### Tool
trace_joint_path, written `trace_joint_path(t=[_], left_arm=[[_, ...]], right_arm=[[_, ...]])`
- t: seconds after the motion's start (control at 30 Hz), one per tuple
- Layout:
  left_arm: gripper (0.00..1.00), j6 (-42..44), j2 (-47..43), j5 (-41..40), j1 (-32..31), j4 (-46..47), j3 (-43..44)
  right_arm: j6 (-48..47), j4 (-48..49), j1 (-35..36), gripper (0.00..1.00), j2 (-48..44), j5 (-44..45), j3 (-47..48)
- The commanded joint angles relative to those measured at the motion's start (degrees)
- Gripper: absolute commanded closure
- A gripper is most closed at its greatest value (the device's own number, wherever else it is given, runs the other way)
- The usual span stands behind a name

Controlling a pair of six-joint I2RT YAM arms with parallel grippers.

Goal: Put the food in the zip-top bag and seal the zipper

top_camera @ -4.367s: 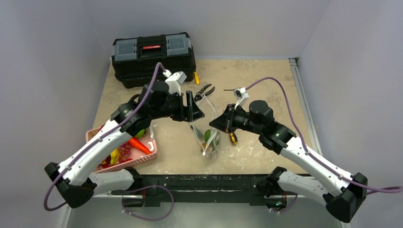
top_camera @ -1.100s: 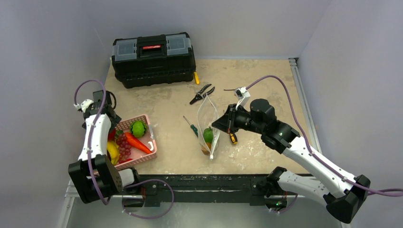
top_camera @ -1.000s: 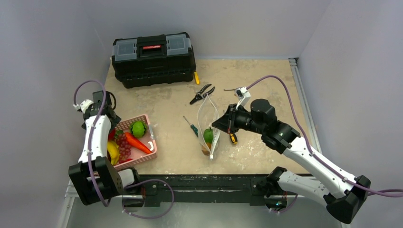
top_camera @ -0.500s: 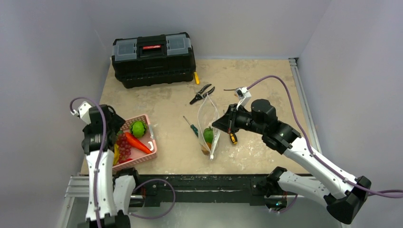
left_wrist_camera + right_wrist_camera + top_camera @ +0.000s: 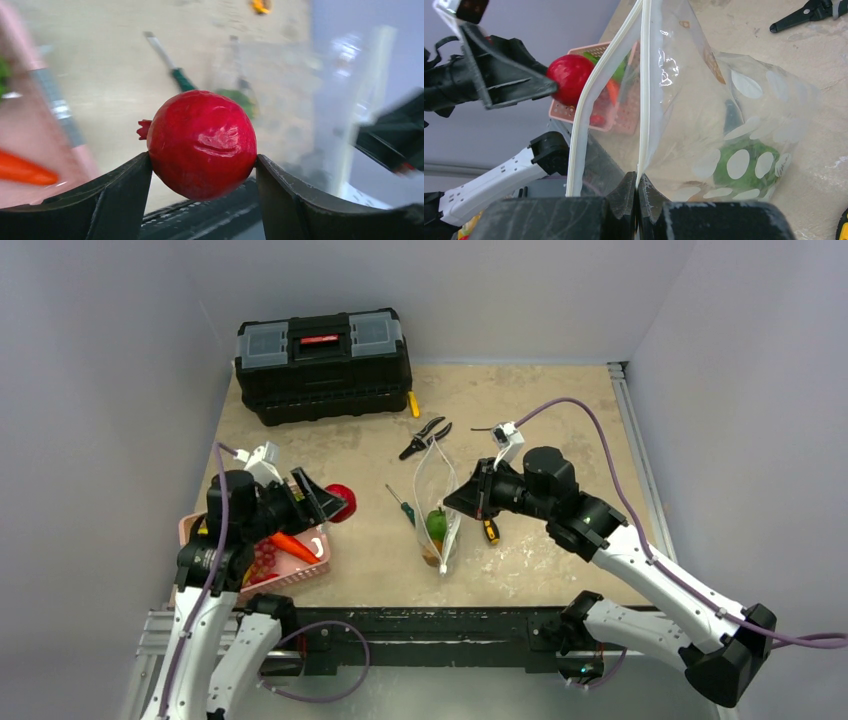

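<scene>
My left gripper (image 5: 335, 502) is shut on the food, a glossy red round fruit (image 5: 341, 501) (image 5: 202, 142), and holds it in the air above the right end of the pink basket (image 5: 318, 565). An orange carrot (image 5: 292, 545) lies in the basket. The zip-top bag (image 5: 440, 502) (image 5: 724, 100) stands upright at mid-table with its mouth open. A green pepper (image 5: 437, 523) (image 5: 744, 165) lies inside it. My right gripper (image 5: 457, 502) (image 5: 637, 182) is shut on one strip of the zipper (image 5: 642, 90). The other strip (image 5: 584, 130) hangs apart to the left.
A black toolbox (image 5: 322, 360) stands at the back left. Black pliers (image 5: 425, 435) lie behind the bag. A green-handled screwdriver (image 5: 403, 505) lies left of the bag and a yellow-black one (image 5: 490, 530) lies right of it. Grey walls close in both sides.
My left arm has swung from the basket's left side over to its right end, carrying the red fruit toward the bag. The right arm and the bag have stayed still.
</scene>
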Motion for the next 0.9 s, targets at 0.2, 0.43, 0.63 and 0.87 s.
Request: trace_joint_path(t=[0.2, 0.43, 0.63, 0.87], left_arm=[[0.65, -17.5, -5.9, 24.4, -8.9, 32.8, 2.5], [0.65, -16.8, 0.0, 21.9, -17.5, 36.3, 4.5], [0.66, -12.9, 8.6, 7.7, -28.1, 28.0, 11.6], [0.66, -13.1, 16.3, -2.6, -36.4, 32.2, 13.2]], right_arm=[[0.9, 3.2, 0.5, 1.00, 0.2, -1.4, 0.7], [1.9, 3.7, 1.0, 1.00, 0.1, -1.3, 0.7], [1.9, 3.1, 1.7, 1.00, 0.0, 0.0, 0.6], [1.9, 2.4, 2.0, 1.00, -0.8, 0.6, 0.7]])
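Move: The left hand holds the pomegranate; the zip-top bag's open mouth is about 18 cm to its right, straight across and some 3 cm higher. Inside the bag the green pepper sits about 20 cm right, 3 cm farther out and 16 cm below that hand. The green screwdriver lies 12 cm ahead, 12 cm right and 20 cm down; the food basket, about 22 cm left, 1 cm ahead and 17 cm down. From the right hand, the mouth's middle is about 3 cm left and 1 cm ahead, level with it. Up and to the right, the left arm carries the pomegranate about 17 cm across and 14 cm higher towards the bag's mouth, most of the climb coming first, with a slight pull back on the way. The wrist swings clockwise some 35 degrees and lifts until the fingers point rightward, nearly level, grip kept. The right hand stays put, still pinching the bag's rim. ##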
